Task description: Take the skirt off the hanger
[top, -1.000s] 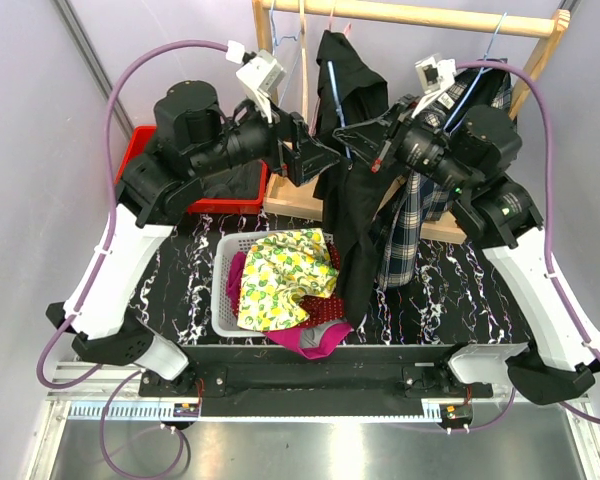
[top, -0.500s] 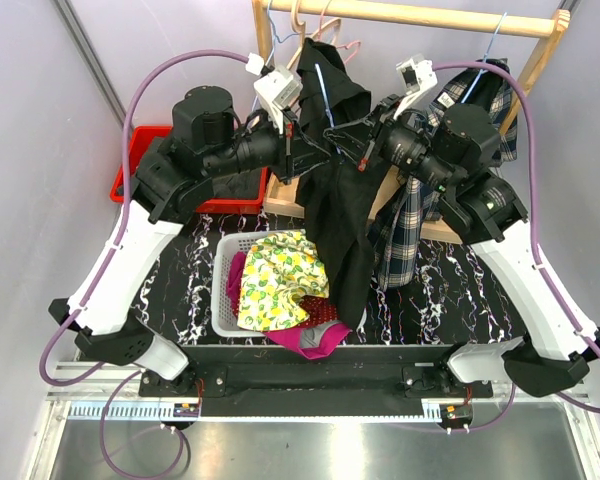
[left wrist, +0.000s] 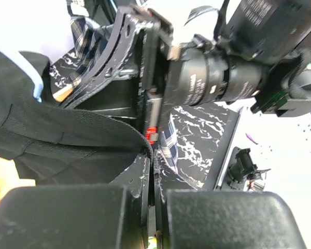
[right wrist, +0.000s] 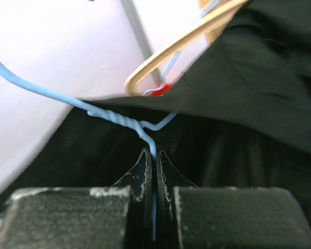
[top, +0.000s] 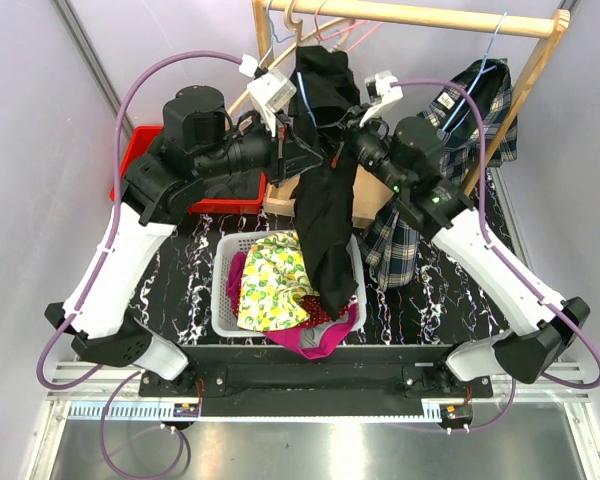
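A black skirt [top: 325,220] hangs from a light blue wire hanger [top: 301,92] in front of the wooden rack, its hem trailing over the basket. My right gripper [top: 346,150] is shut on the hanger [right wrist: 119,120], pinching the wire just below the twisted neck; the right wrist view shows the gripper [right wrist: 154,153] with the skirt [right wrist: 259,88] dark behind it. From the left, my left gripper [top: 314,155] reaches the skirt's upper part. In the left wrist view this gripper [left wrist: 150,154] stands shut, with the skirt's upper edge running into its tips.
A white basket [top: 223,290] with yellow-patterned and pink clothes sits below the skirt. A red bin [top: 140,150] stands at the back left. A plaid garment [top: 400,240] hangs from the wooden rail [top: 430,15] behind my right arm. A wooden hanger [right wrist: 186,39] hangs nearby.
My left gripper has gone from open to shut at the skirt's edge. My right arm, the hanger and the skirt have shifted left and down.
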`<control>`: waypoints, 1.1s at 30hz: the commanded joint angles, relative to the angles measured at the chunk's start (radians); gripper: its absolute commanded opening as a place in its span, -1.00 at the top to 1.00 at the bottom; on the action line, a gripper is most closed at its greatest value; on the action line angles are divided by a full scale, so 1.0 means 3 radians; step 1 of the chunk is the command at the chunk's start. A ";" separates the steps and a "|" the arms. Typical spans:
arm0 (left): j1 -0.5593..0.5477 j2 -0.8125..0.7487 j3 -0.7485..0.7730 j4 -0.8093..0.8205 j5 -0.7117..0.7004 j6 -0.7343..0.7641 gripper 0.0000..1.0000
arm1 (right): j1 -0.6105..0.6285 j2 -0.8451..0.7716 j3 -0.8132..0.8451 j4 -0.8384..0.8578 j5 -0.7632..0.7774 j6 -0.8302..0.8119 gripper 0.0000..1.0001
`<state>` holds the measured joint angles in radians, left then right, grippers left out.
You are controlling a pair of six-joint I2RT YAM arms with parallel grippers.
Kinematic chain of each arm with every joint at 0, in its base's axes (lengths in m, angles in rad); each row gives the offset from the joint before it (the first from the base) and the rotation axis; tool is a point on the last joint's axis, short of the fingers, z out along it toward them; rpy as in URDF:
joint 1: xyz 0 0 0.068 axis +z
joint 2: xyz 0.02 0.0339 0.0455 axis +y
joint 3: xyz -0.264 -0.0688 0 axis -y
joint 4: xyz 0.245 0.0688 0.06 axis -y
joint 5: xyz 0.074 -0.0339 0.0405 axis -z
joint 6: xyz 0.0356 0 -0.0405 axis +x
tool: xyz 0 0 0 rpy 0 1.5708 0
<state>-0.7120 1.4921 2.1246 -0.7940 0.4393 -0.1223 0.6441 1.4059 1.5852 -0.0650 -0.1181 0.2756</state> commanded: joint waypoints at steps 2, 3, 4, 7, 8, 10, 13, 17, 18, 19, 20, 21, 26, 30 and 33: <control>-0.0096 -0.0224 0.0261 0.0075 0.0520 0.0009 1.00 | -0.0040 -0.0003 -0.0334 0.0498 0.0883 -0.0248 1.00; -0.0096 -0.0229 0.0250 0.0075 0.0545 0.0009 1.00 | -0.0035 -0.0018 -0.0314 0.0498 0.0950 -0.0284 1.00; -0.0096 -0.0229 0.0245 0.0075 0.0566 0.0009 1.00 | -0.0035 -0.0043 -0.0284 0.0498 0.1047 -0.0376 1.00; -0.0096 -0.0239 0.0235 0.0060 0.0617 0.0024 1.00 | -0.0035 -0.0095 -0.0059 0.0488 0.1190 -0.0575 1.00; -0.0101 -0.0239 0.0230 0.0059 0.0632 0.0034 1.00 | -0.0040 -0.0105 0.0013 0.0483 0.1242 -0.0622 1.00; -0.0101 -0.0249 0.0220 0.0044 0.0658 0.0060 1.00 | -0.0035 -0.0135 0.0243 0.0518 0.1319 -0.0749 1.00; -0.0101 -0.0264 0.0174 0.0019 0.0622 0.0111 1.00 | -0.0035 -0.0212 0.0519 0.0544 0.1319 -0.0852 1.00; -0.0101 -0.0280 0.0128 -0.0027 0.0561 0.0213 1.00 | -0.0035 -0.0345 0.0856 0.0463 0.1202 -0.0898 1.00; -0.0106 -0.0280 0.0123 -0.0032 0.0535 0.0239 0.99 | -0.0040 -0.0366 0.1024 0.0407 0.1151 -0.0873 1.00; -0.0107 -0.0275 0.0112 -0.0043 0.0490 0.0264 0.97 | -0.0035 -0.0401 0.1102 0.0285 0.1059 -0.0766 1.00; -0.0112 -0.0270 0.0097 -0.0043 0.0469 0.0310 0.85 | -0.0035 -0.0432 0.1158 0.0243 0.0998 -0.0720 1.00; -0.0117 -0.0254 0.0092 -0.0043 0.0443 0.0326 0.73 | -0.0035 -0.0463 0.1194 0.0237 0.0941 -0.0664 1.00; -0.0147 -0.0208 0.0046 -0.0017 0.0249 0.0387 -0.83 | -0.0030 -0.0774 0.0827 0.0314 0.0808 -0.0443 1.00; -0.0153 -0.0203 0.0036 0.0003 0.0096 0.0387 -0.98 | -0.0035 -0.0928 0.0469 0.0319 0.0787 -0.0438 1.00; -0.0153 -0.0218 0.0036 -0.0002 0.0014 0.0510 -0.98 | -0.0030 -0.0989 0.0433 0.0054 0.0680 -0.0413 1.00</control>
<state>-0.7528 1.4395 2.1334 -0.8227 0.4980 -0.0105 0.6403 1.1057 1.7378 -0.0509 0.1310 0.1242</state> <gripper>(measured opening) 0.987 0.029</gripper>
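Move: Just ahead of the left hand, which already pinches its edge, the black skirt hangs on the blue hanger: its middle is some 5 cm farther out, 1 cm to the left and 12 cm lower. From the right hand, shut on the hanger's neck, the skirt's middle is about 5 cm back, 3 cm left and 10 cm down; the plaid garment is roughly 17 cm right, 3 cm ahead and 12 cm below, the basket 15 cm back, 7 cm left and some 42 cm below. Keeping its grip on the hanger neck, the right hand first dips about 3 cm forward and down, drifting right, then sweeps strongly up, right and back away from the left hand, its fingers tipping upward some 20 degrees. The left hand holds the skirt's edge, draws back about 4 cm, then opens wide and lets go. ##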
